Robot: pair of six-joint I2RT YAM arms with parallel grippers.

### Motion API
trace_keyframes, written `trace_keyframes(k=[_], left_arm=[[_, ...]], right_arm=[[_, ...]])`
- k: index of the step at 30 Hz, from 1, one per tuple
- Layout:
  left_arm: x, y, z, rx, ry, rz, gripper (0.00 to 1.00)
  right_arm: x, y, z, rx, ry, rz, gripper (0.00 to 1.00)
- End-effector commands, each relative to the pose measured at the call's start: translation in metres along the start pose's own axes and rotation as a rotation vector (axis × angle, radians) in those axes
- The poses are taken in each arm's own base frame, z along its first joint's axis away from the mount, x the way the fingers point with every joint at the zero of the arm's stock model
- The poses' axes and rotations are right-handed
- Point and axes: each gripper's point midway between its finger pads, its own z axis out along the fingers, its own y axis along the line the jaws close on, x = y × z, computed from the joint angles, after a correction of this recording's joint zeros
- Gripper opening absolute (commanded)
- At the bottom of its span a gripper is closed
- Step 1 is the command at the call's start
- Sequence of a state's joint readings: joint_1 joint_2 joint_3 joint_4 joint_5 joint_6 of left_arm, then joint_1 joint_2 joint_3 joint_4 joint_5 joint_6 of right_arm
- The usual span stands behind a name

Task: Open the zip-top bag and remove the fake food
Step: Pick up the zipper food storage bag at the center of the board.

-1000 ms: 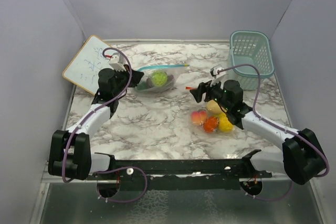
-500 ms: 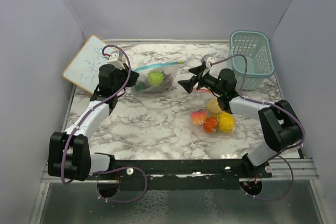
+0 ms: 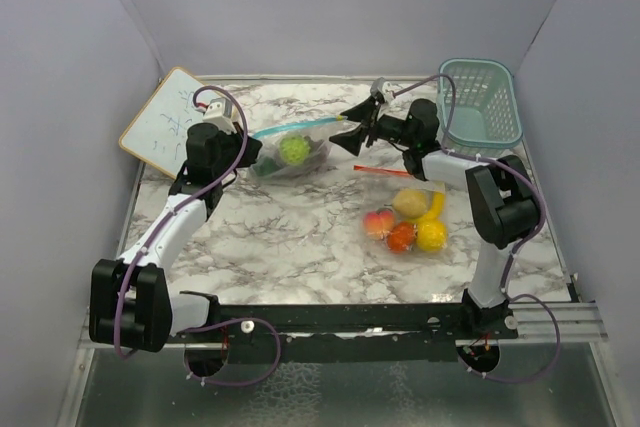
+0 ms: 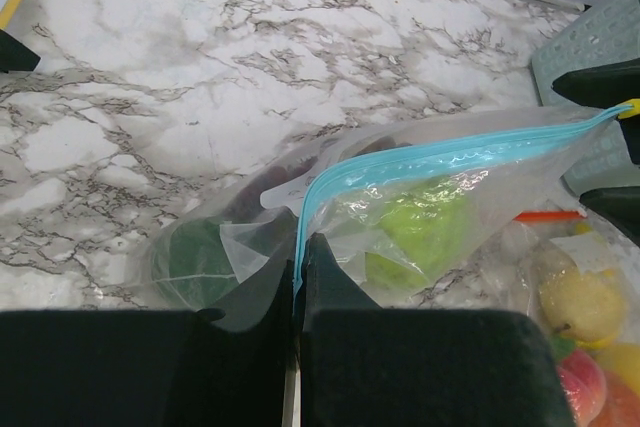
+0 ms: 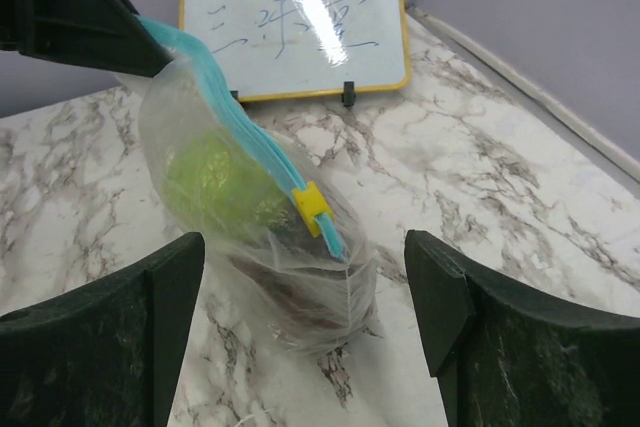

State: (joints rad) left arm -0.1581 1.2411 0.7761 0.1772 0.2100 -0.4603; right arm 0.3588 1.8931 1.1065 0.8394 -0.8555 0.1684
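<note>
The zip-top bag (image 3: 300, 142) is clear with a blue zipper strip (image 4: 420, 159) and a yellow slider (image 5: 312, 209). My left gripper (image 3: 252, 152) is shut on the bag's left end, pinching the zipper strip between its jaws (image 4: 298, 252). A green ball (image 5: 210, 182) and something dark (image 5: 290, 292) lie inside. My right gripper (image 3: 347, 130) stands open at the slider end, jaws wide on either side of the bag (image 5: 300, 247), not touching it. More fake food (image 3: 405, 225), peach, tomato, lemon and banana, sits in a second clear bag at centre right.
A teal basket (image 3: 480, 107) stands at the back right, close behind the right arm. A whiteboard (image 3: 165, 122) leans at the back left. The second bag has an orange strip (image 3: 385, 169). Walls close in the table on three sides.
My right gripper has swung from above the fruit pile up and left to the bag's slider end and opened wider. The left gripper kept its pinch; the bag shifted slightly.
</note>
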Motion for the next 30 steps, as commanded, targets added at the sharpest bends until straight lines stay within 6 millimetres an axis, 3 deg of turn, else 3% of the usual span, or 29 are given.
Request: trace_keyframes(k=[1,3,6,13,17,18,20,25,30], left_arm=[[-0.021,-0.001,-0.005,-0.022,-0.043,0.023,0.00],[-0.022,-0.003,-0.003,-0.011,-0.038,0.018,0.00],[-0.022,-0.006,-0.001,0.006,-0.032,0.015,0.00],[-0.020,-0.002,-0.002,-0.014,-0.033,0.016,0.00],[-0.021,-0.001,-0.004,-0.025,-0.033,0.017,0.00],[-0.023,-0.001,-0.005,-0.025,-0.035,0.023,0.06],[-0.026,-0.002,-0.007,-0.028,-0.040,0.027,0.20],[-0.044,-0.015,-0.016,0.008,-0.090,0.044,0.74],[-0.060,-0.048,-0.026,0.066,-0.140,0.158,0.76]], right_arm=[[-0.004,0.019,0.005,-0.146,-0.011,0.001,0.79],[-0.003,0.020,0.005,-0.149,-0.005,0.000,0.74],[-0.002,0.020,0.003,-0.141,-0.002,-0.002,0.58],[-0.003,0.019,0.000,-0.133,0.018,-0.020,0.03],[-0.005,0.022,-0.006,-0.119,0.023,-0.025,0.01],[-0.007,0.024,-0.008,-0.119,0.022,-0.029,0.01],[-0.010,0.028,-0.013,-0.108,0.020,-0.037,0.01],[-0.018,0.036,-0.028,-0.042,0.056,-0.016,0.01],[-0.031,0.059,-0.045,-0.048,0.071,0.013,0.01]])
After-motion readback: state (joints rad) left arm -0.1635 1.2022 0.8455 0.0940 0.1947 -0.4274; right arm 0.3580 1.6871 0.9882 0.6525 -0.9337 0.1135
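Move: Just beyond the right hand's open fingertips hangs the bag's free zip end with its yellow slider, about 1 cm left and 2 cm forward, almost level. The green fruit in this bag is some 11 cm left, 3 cm back and 9 cm down; the other bag's red zip lies roughly 14 cm right, 5 cm back and 17 cm down. From the left hand, already pinching the zip's other corner, the slider end is about 20 cm right and 5 cm forward. Easing back a centimetre or two, the right hand turns slightly counter-clockwise and shuts its fingers on the zip end beside the yellow slider while the left hand holds still. The left fingers then open wide, letting go of their corner, and that hand rises about 3 cm as the right carries its end some 4 cm farther back, slightly right and up. ##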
